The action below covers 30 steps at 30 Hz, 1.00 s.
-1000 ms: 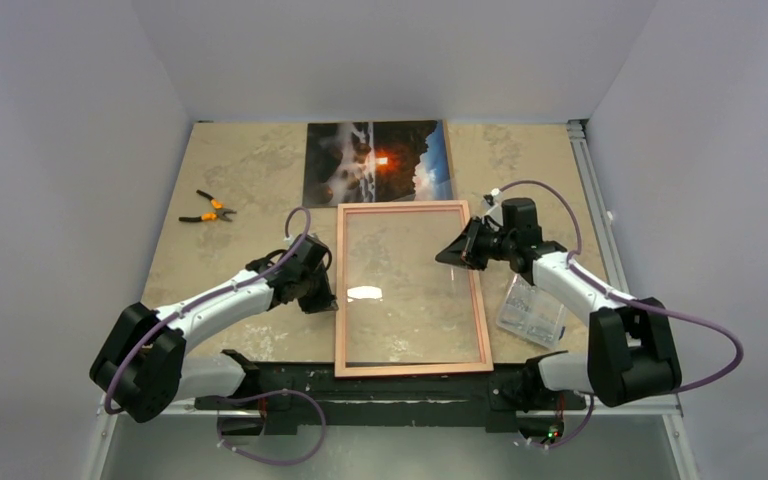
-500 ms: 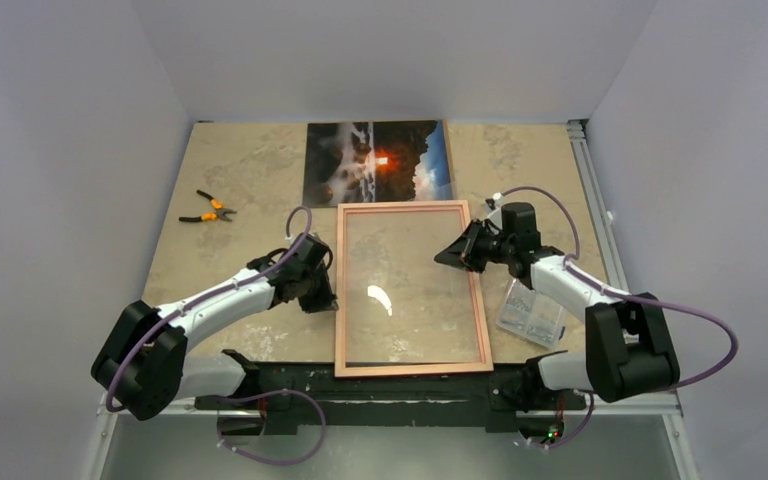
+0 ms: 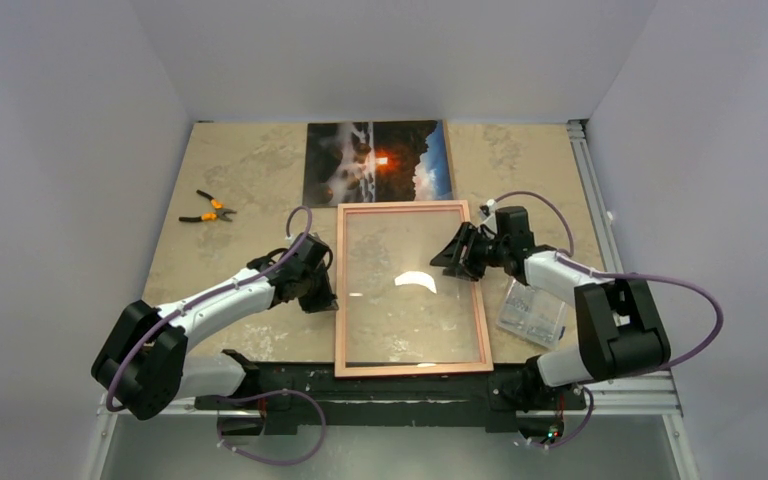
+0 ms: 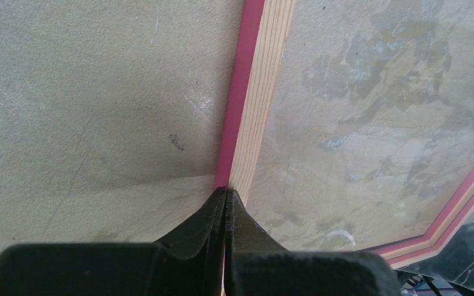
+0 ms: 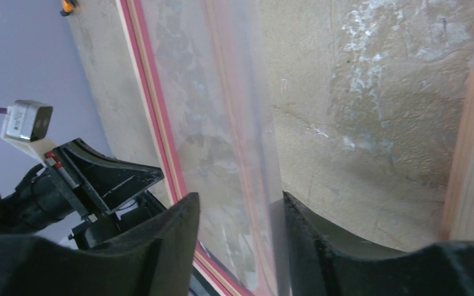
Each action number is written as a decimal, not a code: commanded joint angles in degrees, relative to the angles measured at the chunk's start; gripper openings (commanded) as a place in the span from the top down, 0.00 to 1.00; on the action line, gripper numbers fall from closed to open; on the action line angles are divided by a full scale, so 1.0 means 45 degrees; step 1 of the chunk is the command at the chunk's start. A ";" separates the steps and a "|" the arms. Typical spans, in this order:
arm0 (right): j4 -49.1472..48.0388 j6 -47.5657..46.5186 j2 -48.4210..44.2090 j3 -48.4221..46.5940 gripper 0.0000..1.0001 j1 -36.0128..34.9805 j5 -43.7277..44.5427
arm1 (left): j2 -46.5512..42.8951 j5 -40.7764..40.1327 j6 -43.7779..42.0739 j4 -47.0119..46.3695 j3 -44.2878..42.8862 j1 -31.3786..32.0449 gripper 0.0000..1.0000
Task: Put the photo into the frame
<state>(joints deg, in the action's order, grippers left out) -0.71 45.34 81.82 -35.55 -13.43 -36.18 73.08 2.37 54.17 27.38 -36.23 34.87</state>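
The frame (image 3: 415, 368) lies flat mid-table with its tan back up and a pink edge (image 4: 239, 92). A clear sheet (image 3: 410, 310) rests inside it, showing a white glint. The photo (image 3: 378, 162), a dark landscape with an orange sun, lies picture-up at the back, just beyond the frame. My left gripper (image 3: 324, 299) is shut, its tips (image 4: 226, 192) against the frame's left rail. My right gripper (image 3: 445, 260) hangs open over the frame's right side. The blurred edge of the clear sheet (image 5: 222, 111) passes between its fingers (image 5: 185, 213), ungripped.
Orange-handled pliers (image 3: 207, 208) lie at the back left. A small clear plastic box (image 3: 532, 310) sits right of the frame, under the right forearm. A metal rail (image 3: 592, 190) runs along the table's right edge.
The right gripper has opened and let go of the clear sheet, which has dropped toward the frame. The glint has shifted right. The left arm has not moved.
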 commanded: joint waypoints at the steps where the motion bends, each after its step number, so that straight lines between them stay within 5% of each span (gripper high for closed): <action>1: 0.0477 -0.0653 0.0327 -0.0635 0.47 -0.0217 -0.0026 | 0.0808 -0.0586 -0.0359 -0.0112 0.0435 0.0046 1.00; 13: 0.2988 -0.2296 0.0217 -0.1568 0.14 -0.0218 0.1671 | 0.0831 -0.0586 -0.0365 -0.0078 0.0433 0.0044 1.00; 30: 0.5800 -0.3998 -0.0266 -0.3002 0.03 -0.0218 0.4423 | 0.0832 -0.0586 -0.0359 -0.0031 0.0463 0.0044 1.00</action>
<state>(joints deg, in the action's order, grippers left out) 22.13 30.06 83.42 -45.47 -14.24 -20.58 73.78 3.22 54.19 26.13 -36.42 34.89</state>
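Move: The clear sheet's right edge, still raised, runs between the right hand's half-open fingers, about 1 cm to the right of the hand point and 1 cm below it. The frame's right bar lies level with the hand, about 7 cm to its right and 6 cm down; the parts box is some 16 cm right, 10 cm back and 6 cm lower. The left hand's shut fingertips are on the frame's left bar, 2 cm below its hand point; the right bar is about 28 cm to that hand's right, 8 cm farther out and 2 cm lower. The right hand, its fingers already parting, opens them wide to let go of the clear sheet's right edge, first sinking about 2 cm and then sliding some 4 cm right to the frame's right bar while its left side rolls down about 20 degrees, until one fingertip comes close to the sheet's edge at the bar's inner side. The left hand keeps its closed fingertips against the left bar and shifts about half a centimetre right with it. ##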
